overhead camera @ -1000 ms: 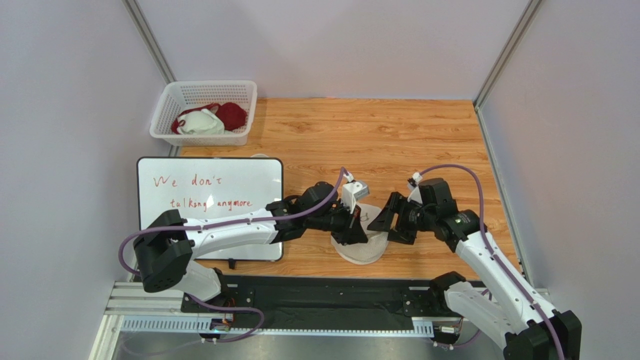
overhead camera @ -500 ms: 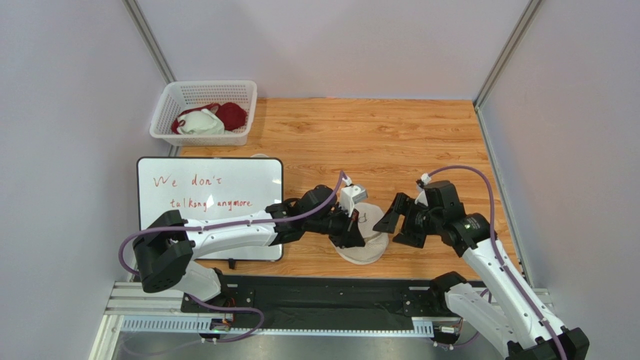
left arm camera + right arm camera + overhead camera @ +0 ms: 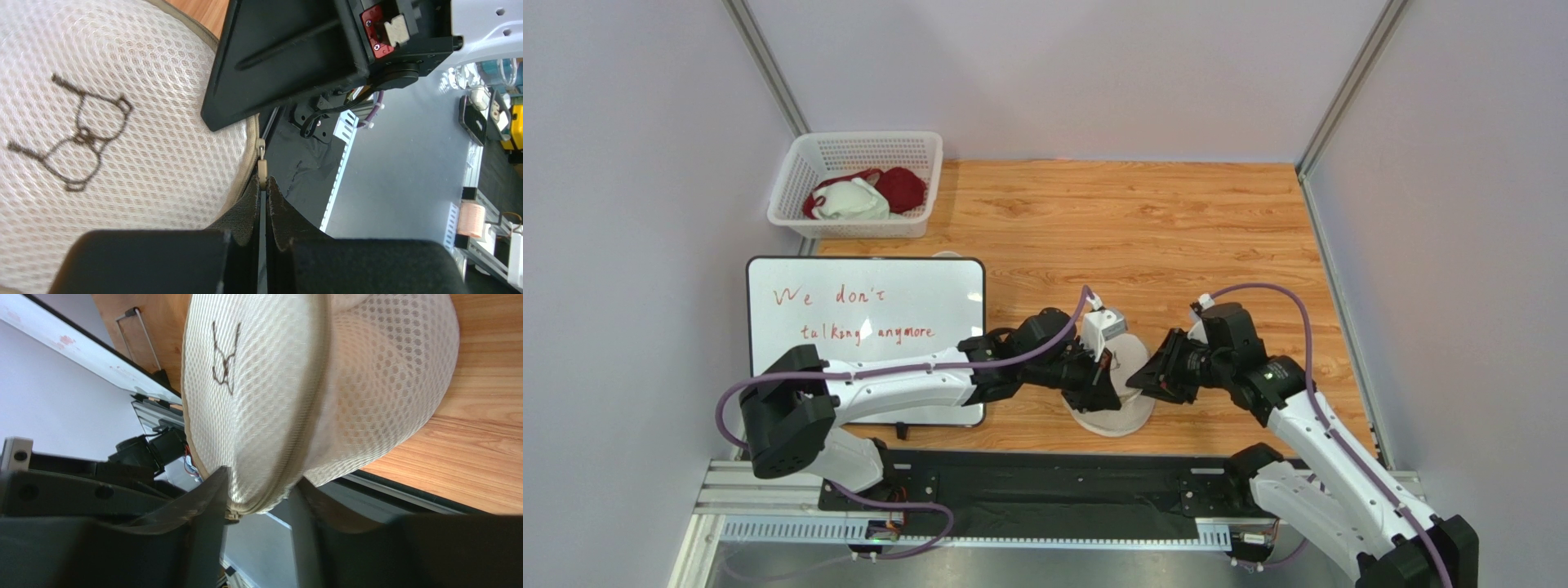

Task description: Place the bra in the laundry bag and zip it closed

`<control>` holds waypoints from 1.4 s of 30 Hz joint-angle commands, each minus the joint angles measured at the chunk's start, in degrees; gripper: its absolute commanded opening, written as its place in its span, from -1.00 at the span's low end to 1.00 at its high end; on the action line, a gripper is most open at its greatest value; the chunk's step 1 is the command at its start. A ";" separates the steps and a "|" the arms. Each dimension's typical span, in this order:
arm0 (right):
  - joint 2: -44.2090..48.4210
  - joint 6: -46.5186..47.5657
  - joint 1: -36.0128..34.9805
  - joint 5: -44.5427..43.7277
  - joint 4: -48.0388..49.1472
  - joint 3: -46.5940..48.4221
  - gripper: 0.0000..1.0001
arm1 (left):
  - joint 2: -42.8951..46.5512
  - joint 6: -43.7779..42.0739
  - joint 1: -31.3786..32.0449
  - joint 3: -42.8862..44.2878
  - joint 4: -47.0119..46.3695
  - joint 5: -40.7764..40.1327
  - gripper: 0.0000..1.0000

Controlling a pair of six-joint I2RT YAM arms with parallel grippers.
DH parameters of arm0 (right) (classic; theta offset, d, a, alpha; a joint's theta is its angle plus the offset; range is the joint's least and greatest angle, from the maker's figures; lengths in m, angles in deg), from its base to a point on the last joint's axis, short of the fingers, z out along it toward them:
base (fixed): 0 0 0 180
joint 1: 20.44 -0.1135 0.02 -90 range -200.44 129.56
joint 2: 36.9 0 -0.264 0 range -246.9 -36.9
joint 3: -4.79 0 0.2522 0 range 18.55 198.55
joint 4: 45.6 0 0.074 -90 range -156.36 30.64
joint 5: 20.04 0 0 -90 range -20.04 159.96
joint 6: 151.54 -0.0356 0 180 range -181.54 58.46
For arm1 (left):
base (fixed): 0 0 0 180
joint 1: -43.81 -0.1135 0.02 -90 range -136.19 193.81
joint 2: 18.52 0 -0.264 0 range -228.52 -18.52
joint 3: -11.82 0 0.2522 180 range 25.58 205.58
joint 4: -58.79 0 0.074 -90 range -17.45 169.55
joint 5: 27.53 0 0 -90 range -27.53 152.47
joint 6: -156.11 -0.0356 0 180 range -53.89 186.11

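Observation:
The laundry bag (image 3: pixel 1117 418), a round off-white mesh pouch with a black bra drawing (image 3: pixel 77 144), stands on edge near the table's front between both grippers. My left gripper (image 3: pixel 263 184) is shut on the beige zipper pull (image 3: pixel 263 166) at the bag's rim. In the top view this left gripper (image 3: pixel 1109 391) sits on the bag's left side. My right gripper (image 3: pixel 261 485) straddles the zipped rim of the laundry bag (image 3: pixel 276 386), one finger pressing the mesh on each side, beside the zipper slider (image 3: pixel 232 513). The right gripper (image 3: pixel 1141 381) meets the bag from the right. The bra drawing is visible.
A white lattice basket (image 3: pixel 799 184) with a dark red garment (image 3: pixel 902 186) and a white garment (image 3: pixel 849 202) stands at the back left. A whiteboard (image 3: pixel 867 337) with red writing lies left of the bag. A black mat (image 3: pixel 1014 480) lines the near edge.
The right gripper drew back to the right with jaws wide, then returned to the bag and narrowed onto its rim. The left gripper stayed shut on the pull, shifting slightly.

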 commanded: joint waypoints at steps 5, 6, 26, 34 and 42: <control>-3.62 2.86 1.41 -3.35 3.65 5.67 -1.00 | 6.77 -1.78 0.44 -2.62 4.44 -7.03 -1.00; -4.33 3.48 2.64 -3.00 3.48 6.20 -1.00 | 8.61 -2.13 0.35 -3.67 5.50 -8.35 -1.00; -20.07 13.68 9.68 7.82 4.97 16.76 -0.90 | 11.44 -7.05 -1.85 2.30 13.78 -12.33 -1.00; -15.77 7.27 9.59 7.99 5.06 12.98 -0.92 | 5.73 -6.61 -1.85 4.93 11.15 -6.79 -0.21; -12.69 -1.34 9.68 10.19 9.45 9.28 -0.97 | 1.77 -5.91 -1.85 7.39 10.87 -9.41 0.00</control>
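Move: My left hand already pinches the zip pull, which lies right at its fingertips; the laundry bag's middle, with the bra inside, is about 5 cm ahead of it, neither left nor right, and 4 cm below. My right hand's half-closed fingers straddle the zipped rim, about 1 cm below them and level otherwise. From that hand the pull is some 3 cm back and 2 cm to its left, the bag's middle 2 cm ahead, 2 cm left and 4 cm down. I shut my right fingers on the zipped rim and carry it forward about 8 cm, rising a little, then ease back slightly with the grip kept. My left hand draws left along the rim some 7 cm, also up and forward, turning about 10 degrees counter-clockwise; then it comes back right and down towards the slider, its fingers opening halfway, off the pull. ##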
